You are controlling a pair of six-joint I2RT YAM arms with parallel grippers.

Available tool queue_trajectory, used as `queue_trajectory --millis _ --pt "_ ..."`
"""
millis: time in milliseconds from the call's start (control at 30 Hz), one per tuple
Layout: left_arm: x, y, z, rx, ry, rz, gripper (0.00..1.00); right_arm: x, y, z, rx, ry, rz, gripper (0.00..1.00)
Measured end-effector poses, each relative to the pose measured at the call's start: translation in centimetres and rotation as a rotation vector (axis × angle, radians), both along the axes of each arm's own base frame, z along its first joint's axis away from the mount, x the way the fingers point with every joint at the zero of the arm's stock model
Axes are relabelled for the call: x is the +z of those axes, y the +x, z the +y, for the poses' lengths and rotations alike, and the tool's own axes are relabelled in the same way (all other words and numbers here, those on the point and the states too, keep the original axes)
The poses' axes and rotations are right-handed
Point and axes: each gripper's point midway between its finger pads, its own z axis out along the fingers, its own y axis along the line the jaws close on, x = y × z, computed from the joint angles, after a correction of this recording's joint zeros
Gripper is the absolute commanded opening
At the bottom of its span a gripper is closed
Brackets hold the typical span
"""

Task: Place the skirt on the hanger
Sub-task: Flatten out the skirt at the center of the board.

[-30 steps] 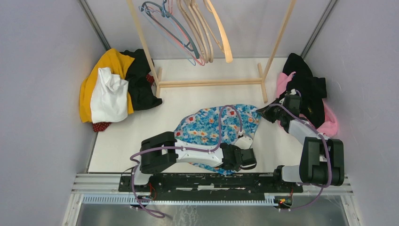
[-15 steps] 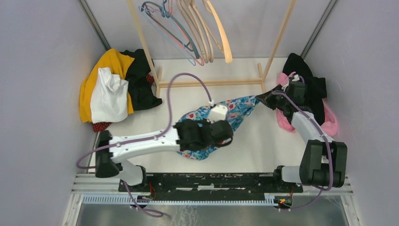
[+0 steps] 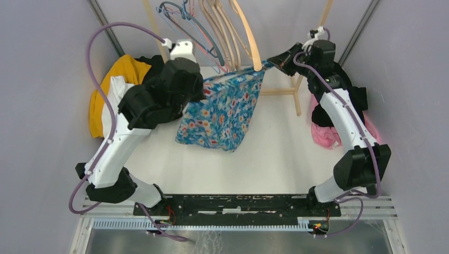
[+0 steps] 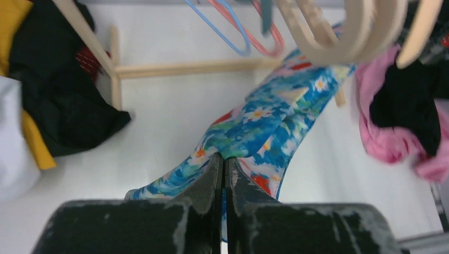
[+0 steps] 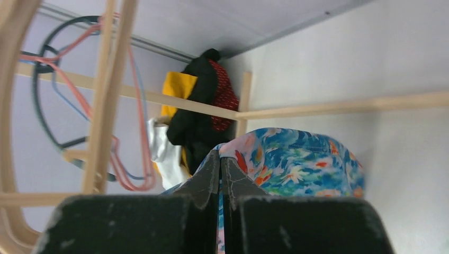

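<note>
The blue floral skirt (image 3: 222, 108) hangs in the air, stretched between my two grippers just below the hangers. My left gripper (image 3: 204, 87) is shut on its left upper edge; in the left wrist view the fabric (image 4: 275, 114) runs out from between the closed fingers (image 4: 223, 159). My right gripper (image 3: 271, 62) is shut on the right upper corner, and the skirt (image 5: 296, 159) bulges beside its tips (image 5: 219, 153). The wooden hangers (image 3: 246, 37) hang on the rack right above the skirt's top edge, with coloured wire hangers (image 3: 196, 32) to their left.
The wooden rack's base bar (image 3: 280, 91) and posts stand at the back of the table. A yellow, white and black clothes pile (image 3: 124, 98) lies at the left. A pink and black pile (image 3: 339, 121) lies at the right, under my right arm.
Both arms have lifted the skirt off the table and carried it back and up to the hangers. It now hangs stretched between them.
</note>
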Motion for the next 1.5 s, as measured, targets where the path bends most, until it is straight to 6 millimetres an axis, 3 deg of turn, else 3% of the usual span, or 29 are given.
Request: queue_trajectory --millis 100,267,333,433,533,633,800,933,1000,1133,1233,1267,1367,1500 --pt "2.2 1.8 2.9 0.073 0.002 -0.041 0.05 2.7 1.6 2.4 0.039 0.012 -0.043 0.01" --pt "2.2 3.8 7.3 0.181 0.057 -0.043 0.03 5.4 3.6 5.7 0.099 0.029 -0.084 0.01" --pt "1.7 4.0 7.5 0.182 0.059 -0.032 0.03 5.2 4.0 6.1 0.106 0.025 -0.083 0.01" --pt "-0.8 3.5 7.2 0.147 0.076 0.017 0.03 3.2 4.1 6.0 0.108 -0.003 -0.052 0.01" --pt "-5.3 2.2 6.2 0.076 0.080 0.098 0.03 -0.7 3.4 5.5 0.113 -0.049 -0.002 0.01" --pt "-11.8 -0.6 4.6 0.001 0.104 0.203 0.03 -7.3 1.3 4.6 0.118 -0.104 0.101 0.01" --pt "-23.3 -8.4 -0.5 -0.186 0.171 0.378 0.03 -19.2 -4.4 1.2 0.100 -0.180 0.330 0.01" --pt "-27.5 -12.9 -4.0 -0.271 0.170 0.446 0.10 -25.5 -9.5 -2.4 0.056 -0.219 0.486 0.08" --pt "-28.5 -13.7 -5.7 -0.286 0.160 0.458 0.20 -26.5 -10.3 -3.7 0.027 -0.233 0.512 0.15" --pt "-31.4 -15.1 -8.6 -0.307 0.177 0.494 0.44 -26.7 -9.8 -5.9 -0.034 -0.261 0.503 0.34" --pt "-32.3 -16.6 -9.9 -0.341 0.197 0.519 0.54 -26.5 -9.6 -7.1 -0.063 -0.285 0.493 0.57" --pt "-32.1 -17.1 -10.4 -0.358 0.188 0.521 0.54 -26.4 -9.7 -7.4 -0.070 -0.291 0.493 0.60" --pt "-30.7 -18.1 -12.1 -0.405 0.142 0.517 0.55 -25.5 -10.1 -8.2 -0.081 -0.324 0.479 0.60" --pt "-29.4 -18.7 -13.0 -0.438 0.094 0.510 0.61 -23.5 -10.4 -8.5 -0.077 -0.350 0.430 0.52"
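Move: Both hands already hold the skirt's far edge, with the rest hanging down. The board's middle, where it is to lie, is some 3 cm back, 8 cm right and 40 cm below the left hand, and about 21 cm back, 14 cm left and 34 cm below the right. Black clothes lie 12 cm ahead and 21 cm left of the left hand. The front wooden hanger's low end is about 5 cm left and 3 cm back of the right hand; pink cloth lies 16 cm back, 27 cm right of it. Left and slightly forward and up first, both hands flick the held skirt by 8 cm or so, then sweep it fast down, back and right towards the board, dropping about 30 cm or more as the fingers tip down. Low over the board both grippers open and let go, drift a little farther right and rise about 3 cm. ##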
